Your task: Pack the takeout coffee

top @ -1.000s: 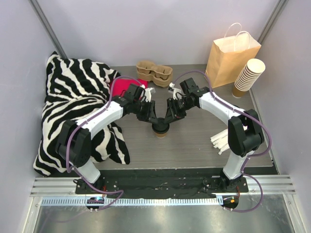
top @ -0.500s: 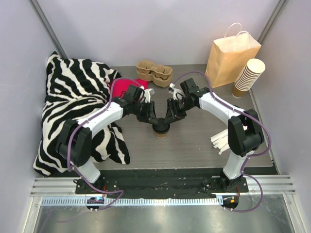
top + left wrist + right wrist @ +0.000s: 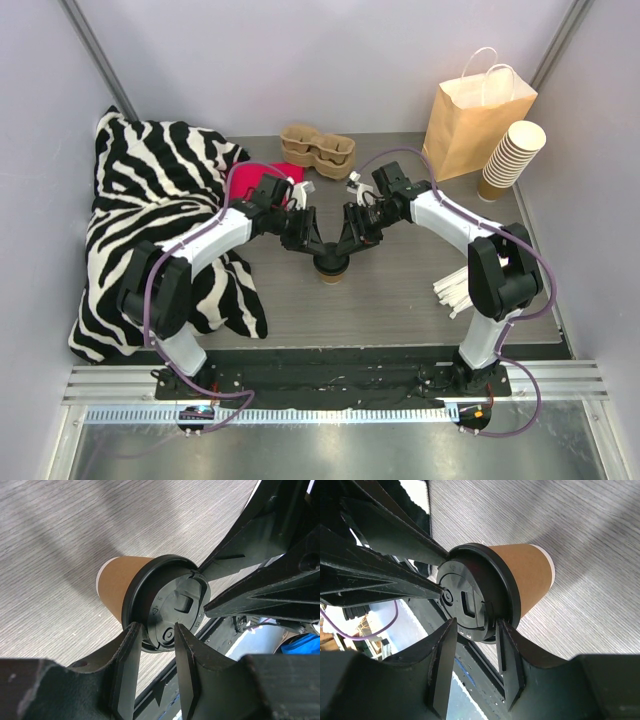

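The takeout coffee, a small tan cup with a black lid, stands upright mid-table. Both grippers meet over it from either side. My left gripper has its jaws partway apart, and their tips sit at the near rim of the lid: one by the rim's outer edge, the other on the lid's top. In its own view the left gripper clamps nothing. My right gripper stands the same way at the opposite rim, and this right gripper straddles the lid's edge above the cup.
A tan paper bag stands upright at the back right, beside a tilted stack of lidless cups. A pulp cup carrier lies at the back. A zebra cloth and a red item cover the left. White sticks lie at right.
Both grippers' jaws have spread slightly at the lid. The arms and the cup have hardly moved.
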Tool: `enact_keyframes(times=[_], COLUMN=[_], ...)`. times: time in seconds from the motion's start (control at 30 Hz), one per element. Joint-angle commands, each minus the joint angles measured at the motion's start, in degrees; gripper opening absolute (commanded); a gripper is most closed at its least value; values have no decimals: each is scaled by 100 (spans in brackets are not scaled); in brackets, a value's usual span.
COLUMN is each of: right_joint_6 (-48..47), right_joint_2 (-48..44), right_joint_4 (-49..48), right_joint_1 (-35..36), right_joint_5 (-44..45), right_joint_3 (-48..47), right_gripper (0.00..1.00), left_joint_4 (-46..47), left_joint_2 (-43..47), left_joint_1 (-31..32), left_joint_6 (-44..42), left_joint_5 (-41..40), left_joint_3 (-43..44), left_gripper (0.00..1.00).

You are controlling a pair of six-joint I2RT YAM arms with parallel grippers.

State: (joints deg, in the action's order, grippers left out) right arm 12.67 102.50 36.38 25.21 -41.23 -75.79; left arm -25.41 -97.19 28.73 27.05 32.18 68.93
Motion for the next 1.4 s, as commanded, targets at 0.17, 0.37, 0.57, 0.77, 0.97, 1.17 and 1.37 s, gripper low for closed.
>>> enact_keyframes(times=[0.17, 0.37, 0.57, 0.77, 0.97, 1.17, 1.37], right_joint_6=[-89, -63, -255, -440, -467, -195, 122], right_joint_2=[210, -317, -625, -547, -143, 253, 332], right_joint_4=[115, 220, 624, 660, 493, 90, -192], right_joint_1=[98, 98, 19, -271, -385, -385, -385], right_joint_5=[55, -210, -332, -447, -324, -482, -693], right_joint_3=[-102, 20, -147, -357, -841, -955, -727], right_gripper=[46, 61, 65, 62, 63, 78, 80], left_joint_4=[-43, -113, -26, -60, 148, 1054, 1494], left_joint_2=[-327, -415, -284, 173, 929, 1106, 754], left_joint_1=[-25, -157, -210, -298, -298, -298, -298], left_joint_6=[-244, -393, -411, -560, 17, 836, 1259], left_joint_5=[-397, -257, -55, 25, 103, 341, 420], left_joint_3=[-108, 393, 674, 561, -308, -1118, -1118], left_gripper=[38, 39, 43, 47, 47, 58, 64])
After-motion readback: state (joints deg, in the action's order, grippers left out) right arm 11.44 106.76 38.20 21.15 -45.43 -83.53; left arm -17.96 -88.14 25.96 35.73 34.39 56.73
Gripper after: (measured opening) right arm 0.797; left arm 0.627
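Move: The lidded cup stands between the hands, its middle about 3 cm back, 3 cm right and 5 cm down from the left hand. From the right hand it lies roughly 3 cm back, 3 cm left and 5 cm down. Farther out from the left hand, the red cloth lies some 17 cm ahead, 14 cm left and 9 cm lower; the cardboard cup tray is about 28 cm straight ahead and 7 cm lower. Both hands come free of the black lid's far rim. The left first slides some 3 cm forward, then lifts about as much, swings roughly 5 cm back with a smaller shift left, and sinks beside the cup, opening wider. The right rises while drawing back a little and then right, goes about 5 cm forward past the lid's far side and starts down again, its fingers spreading widely. ##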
